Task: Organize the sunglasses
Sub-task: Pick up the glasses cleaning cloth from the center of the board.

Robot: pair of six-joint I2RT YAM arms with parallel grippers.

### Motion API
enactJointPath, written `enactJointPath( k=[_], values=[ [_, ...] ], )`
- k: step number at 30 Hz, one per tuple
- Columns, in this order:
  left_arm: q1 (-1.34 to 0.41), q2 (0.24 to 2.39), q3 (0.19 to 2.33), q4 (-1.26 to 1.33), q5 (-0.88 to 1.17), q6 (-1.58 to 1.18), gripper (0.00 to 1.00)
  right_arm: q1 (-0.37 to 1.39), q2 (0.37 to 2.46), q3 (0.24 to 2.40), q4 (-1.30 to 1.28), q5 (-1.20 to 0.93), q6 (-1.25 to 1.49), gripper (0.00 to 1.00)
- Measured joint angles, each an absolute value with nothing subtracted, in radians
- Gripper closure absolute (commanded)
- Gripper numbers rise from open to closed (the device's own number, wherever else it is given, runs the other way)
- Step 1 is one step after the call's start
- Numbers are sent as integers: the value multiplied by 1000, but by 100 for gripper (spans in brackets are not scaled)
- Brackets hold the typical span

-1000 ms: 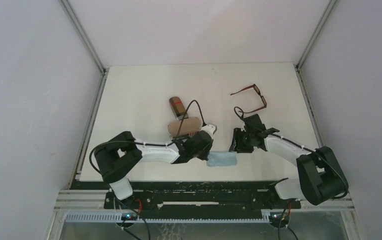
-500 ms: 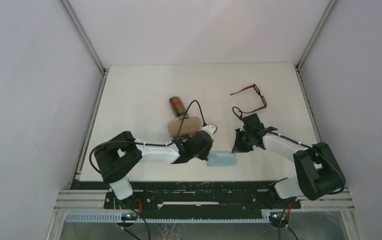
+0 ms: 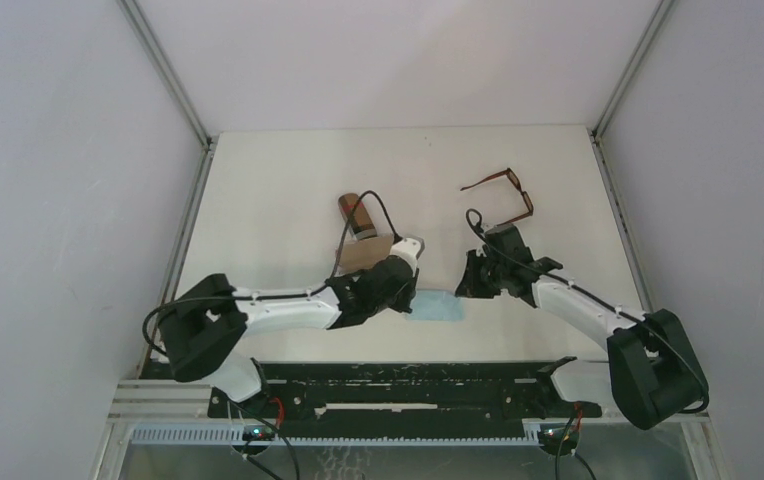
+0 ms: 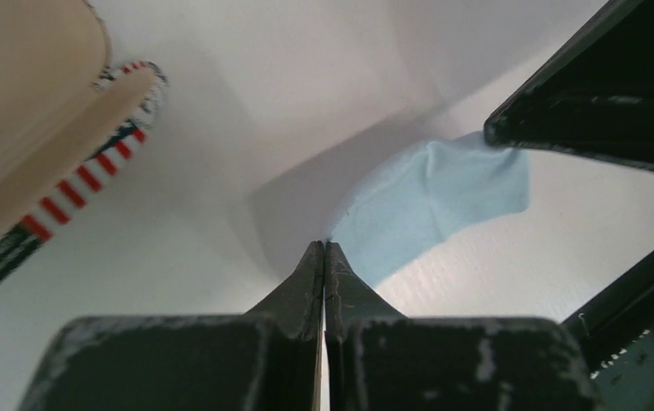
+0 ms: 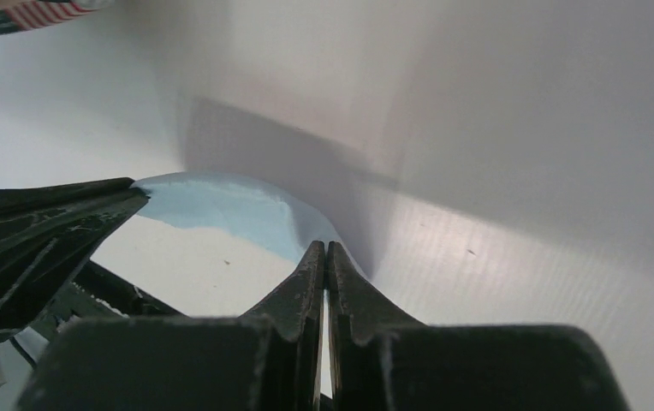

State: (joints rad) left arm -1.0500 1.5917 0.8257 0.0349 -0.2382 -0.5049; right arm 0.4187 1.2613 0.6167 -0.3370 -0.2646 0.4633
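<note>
One pair of sunglasses (image 3: 506, 194), reddish-brown frame with its temple arms unfolded, lies at the back right of the table, apart from both grippers. A light blue cloth (image 3: 438, 309) spans between the two grippers near the table's front. My left gripper (image 4: 324, 246) is shut on the cloth (image 4: 443, 193) at its left end. My right gripper (image 5: 324, 246) is shut on the other end of the cloth (image 5: 221, 210). In the top view the left gripper (image 3: 413, 298) and right gripper (image 3: 464, 292) face each other across the cloth.
An open flag-print case (image 4: 92, 171) with a tan inside lies just left of my left gripper, and shows partly under the arm as a tan case (image 3: 368, 256). A brown case (image 3: 356, 213) lies behind it. The table's front edge (image 3: 378, 360) is close in front of the cloth.
My right gripper has shut on the cloth's right end. The left arm has stretched forward, and the cloth has shifted slightly left and away from the front edge.
</note>
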Motion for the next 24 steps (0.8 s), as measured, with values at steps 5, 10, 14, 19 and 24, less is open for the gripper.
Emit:
enactJointPath(
  k=[5,10,14,19,24],
  values=[
    [-1047,1462,770,31,-302,-522,100,466,1256,622,-304,-276,493,100],
    [-1037,1346,697,-7,-382,-545,100,519,1302,695,-274,-281,524,100],
    [-1018,1262,641,-39,-436,-562,100,555,1376,793,-246,-283,538,100],
    [-957,1168,586,-70,-477,-571,100,595,1496,924,-233,-288,540,100],
    [-878,1124,564,-76,-486,-572,100,614,1584,1023,-232,-290,539,100]
  ],
)
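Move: The cloth is already stretched between both hands; the open glasses case lies about 12 cm ahead and 9 cm left of the left hand, a few centimetres below it, with the closed brown case some 9 cm beyond it and 3 cm farther left. From the right hand, the open case is about 9 cm ahead and 21 cm left, and the brown glasses are roughly 22 cm ahead and 10 cm right, both slightly below. Keeping the cloth pinched, both hands go about 13 cm left towards the case, rising, the right also forward. ##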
